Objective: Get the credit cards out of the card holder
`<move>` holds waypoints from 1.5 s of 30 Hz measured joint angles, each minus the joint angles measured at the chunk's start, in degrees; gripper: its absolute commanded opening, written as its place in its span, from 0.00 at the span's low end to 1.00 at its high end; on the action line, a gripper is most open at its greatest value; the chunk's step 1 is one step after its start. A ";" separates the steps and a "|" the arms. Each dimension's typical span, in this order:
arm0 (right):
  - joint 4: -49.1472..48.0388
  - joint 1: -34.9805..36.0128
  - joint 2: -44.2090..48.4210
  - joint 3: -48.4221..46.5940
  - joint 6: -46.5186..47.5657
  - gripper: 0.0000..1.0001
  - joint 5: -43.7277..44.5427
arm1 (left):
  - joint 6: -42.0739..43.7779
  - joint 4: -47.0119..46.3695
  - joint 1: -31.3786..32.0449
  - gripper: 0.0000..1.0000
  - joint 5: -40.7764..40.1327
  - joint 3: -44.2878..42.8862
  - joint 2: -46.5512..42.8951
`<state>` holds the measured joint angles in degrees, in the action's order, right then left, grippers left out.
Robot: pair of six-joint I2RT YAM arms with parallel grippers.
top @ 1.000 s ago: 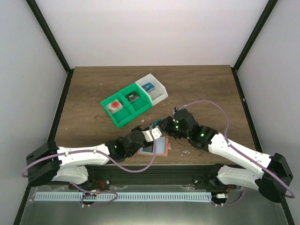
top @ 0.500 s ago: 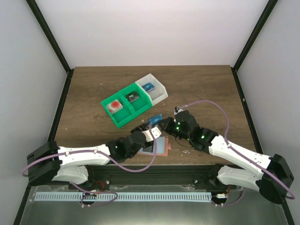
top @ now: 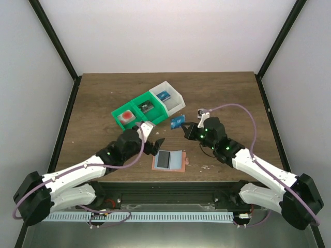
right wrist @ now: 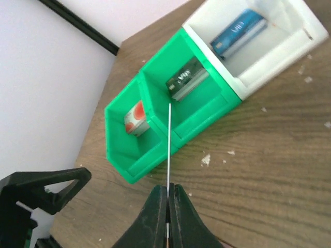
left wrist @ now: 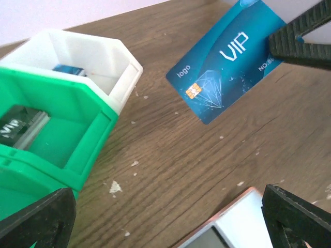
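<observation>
The card holder (top: 178,162) lies open and flat near the table's front edge, and a grey credit card (top: 165,159) shows in its left half. In the left wrist view its corner (left wrist: 235,227) is at the bottom. My right gripper (top: 185,127) is shut on a blue VIP credit card (top: 177,122) and holds it in the air between the card holder and the bin. The left wrist view shows that card's face (left wrist: 222,64). The right wrist view shows it edge-on (right wrist: 169,144) in the pinched right gripper (right wrist: 169,192). My left gripper (top: 154,137) stands open and empty, left of the card holder.
A green-and-white three-compartment bin (top: 135,130) sits behind the grippers, with a red, a black and a blue block in it. It also shows in the wrist views (left wrist: 77,150) (right wrist: 124,170). Pale crumbs dot the wood between the bin and the card holder.
My left gripper has opened and drawn back to the left, off the card holder. The right gripper has carried the blue card up and away from the card holder, toward the bin.
</observation>
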<state>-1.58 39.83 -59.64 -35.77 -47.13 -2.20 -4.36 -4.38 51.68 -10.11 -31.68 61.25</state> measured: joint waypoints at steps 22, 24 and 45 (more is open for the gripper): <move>-25.81 -12.37 -1.05 3.56 -2.60 0.01 -44.81 | -49.99 -29.57 -23.96 0.60 54.71 3.41 2.64; -26.49 -12.37 -1.07 4.00 -3.82 0.01 -46.14 | -52.74 -32.98 -23.96 0.57 55.80 3.65 2.64; -21.46 -12.50 4.20 9.03 -6.62 0.88 -42.38 | -50.99 -25.90 -23.96 0.00 45.99 -0.72 5.07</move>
<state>-23.05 27.33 -55.44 -26.74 -53.76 -44.58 -55.35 -30.28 27.73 35.88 -32.40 66.32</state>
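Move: The blue VIP card is held out in the right gripper's shut fingers, its middle some 3 cm ahead and 3 cm left of them, about 1 cm lower. From the open left gripper the card lies about 7 cm ahead, 5 cm right and 2 cm up. From the left gripper, the card holder lies about 4 cm ahead, 3 cm right and 15 cm down; the green bin is about 22 cm ahead, 10 cm left and 13 cm down. Raise the left gripper about 10 cm, rolling its left side down some 50 degrees and tipping it down, and close it on the card's free end. Meanwhile bring the card to it with the right, up about 8 cm and back 5, turning counter-clockwise; once the left has shut, open the right and sink it slightly while the left carries the card forward about 4 cm, easing down. ##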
